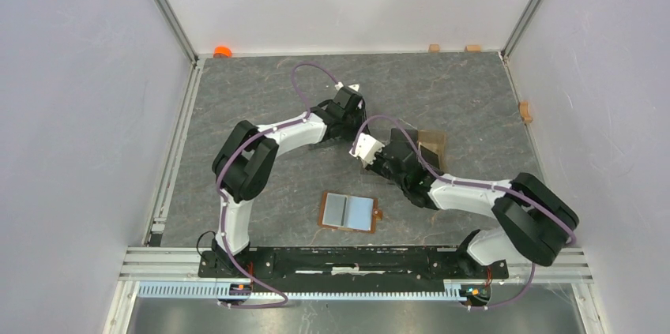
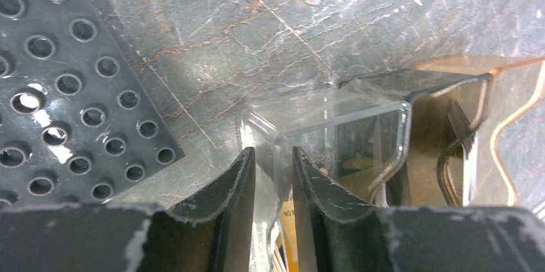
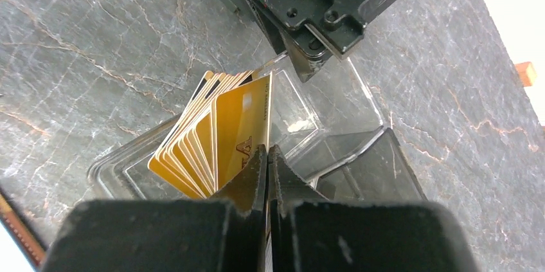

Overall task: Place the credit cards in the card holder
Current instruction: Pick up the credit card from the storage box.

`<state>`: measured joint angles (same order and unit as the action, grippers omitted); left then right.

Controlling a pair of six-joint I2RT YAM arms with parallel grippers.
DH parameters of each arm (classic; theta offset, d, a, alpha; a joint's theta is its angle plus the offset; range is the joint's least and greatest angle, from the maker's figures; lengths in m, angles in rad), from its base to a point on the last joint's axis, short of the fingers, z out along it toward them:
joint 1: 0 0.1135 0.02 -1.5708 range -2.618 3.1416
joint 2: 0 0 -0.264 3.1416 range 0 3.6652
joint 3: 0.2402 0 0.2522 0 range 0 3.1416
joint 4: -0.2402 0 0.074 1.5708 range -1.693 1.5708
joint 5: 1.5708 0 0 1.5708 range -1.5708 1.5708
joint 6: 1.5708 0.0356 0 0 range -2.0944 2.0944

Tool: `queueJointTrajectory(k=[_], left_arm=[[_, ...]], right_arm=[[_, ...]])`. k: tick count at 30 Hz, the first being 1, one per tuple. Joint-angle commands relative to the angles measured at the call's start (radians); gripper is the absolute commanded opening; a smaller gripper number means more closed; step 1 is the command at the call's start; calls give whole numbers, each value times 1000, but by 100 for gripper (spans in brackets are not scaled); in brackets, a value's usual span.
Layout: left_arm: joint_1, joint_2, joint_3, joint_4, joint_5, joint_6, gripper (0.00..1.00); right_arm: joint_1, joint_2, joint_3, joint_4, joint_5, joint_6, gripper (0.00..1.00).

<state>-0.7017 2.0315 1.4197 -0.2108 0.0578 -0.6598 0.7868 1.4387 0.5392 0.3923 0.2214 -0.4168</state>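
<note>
The brown card holder lies open on the table near the arms' bases. A grey sleeve page and a light blue sleeve page show in it. A fan of yellowish credit cards stands in a clear compartment stand. My right gripper is shut on the near edge of the front yellowish card. My left gripper is open a little, and the stand's clear wall runs between its fingers. Both arms meet over the stand in the top view and hide most of it.
A dark grey studded plate lies left of the stand. The stand's amber-tinted part shows beside the right arm. An orange object and small wooden blocks sit along the far and right table edges.
</note>
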Motion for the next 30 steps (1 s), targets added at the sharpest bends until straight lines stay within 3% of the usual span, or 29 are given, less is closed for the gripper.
queueJointTrajectory(k=[1, 10, 20, 25, 30], left_arm=[[5, -98, 29, 32, 59, -17, 36], [9, -192, 13, 31, 96, 15, 48], [25, -489, -167, -42, -29, 100, 77], [27, -638, -314, -96, -40, 101, 80], [27, -779, -521, -119, 8, 58, 75]], right_arm=[[14, -101, -21, 30, 3, -1, 0], [15, -230, -4, -91, -36, 56, 0], [16, -526, 25, -335, -180, 343, 0], [18, -562, 9, -380, -293, 679, 0], [28, -563, -123, -260, -356, 1139, 0]])
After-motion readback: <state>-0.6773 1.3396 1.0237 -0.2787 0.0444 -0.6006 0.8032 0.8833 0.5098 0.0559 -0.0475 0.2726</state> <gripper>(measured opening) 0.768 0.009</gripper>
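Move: The right hand already pinches a credit card inside the storage box; the card holder it is bound for lies about 15 cm back, 10 cm left and 7 cm below. The stack of cards sits 2 cm back and 4 cm left of that hand, the storage box's middle 1 cm ahead and 5 cm right. From the left hand, at the box's far-left rim, the holder lies some 21 cm back and 5 cm left, the rubber mat about 1 cm ahead and 10 cm left. Keeping its pinch, the right hand first lifts the credit card up out of the storage box, then swings back some 9 cm over the table, about 10 cm higher at the end and closer across the table to the card holder, the wrist rolling some 40 degrees so its left side rises. The left hand, already loosening, opens wide off the box's rim and climbs about 15 cm nearly straight up before sweeping back and left, dipping slightly at the end. ##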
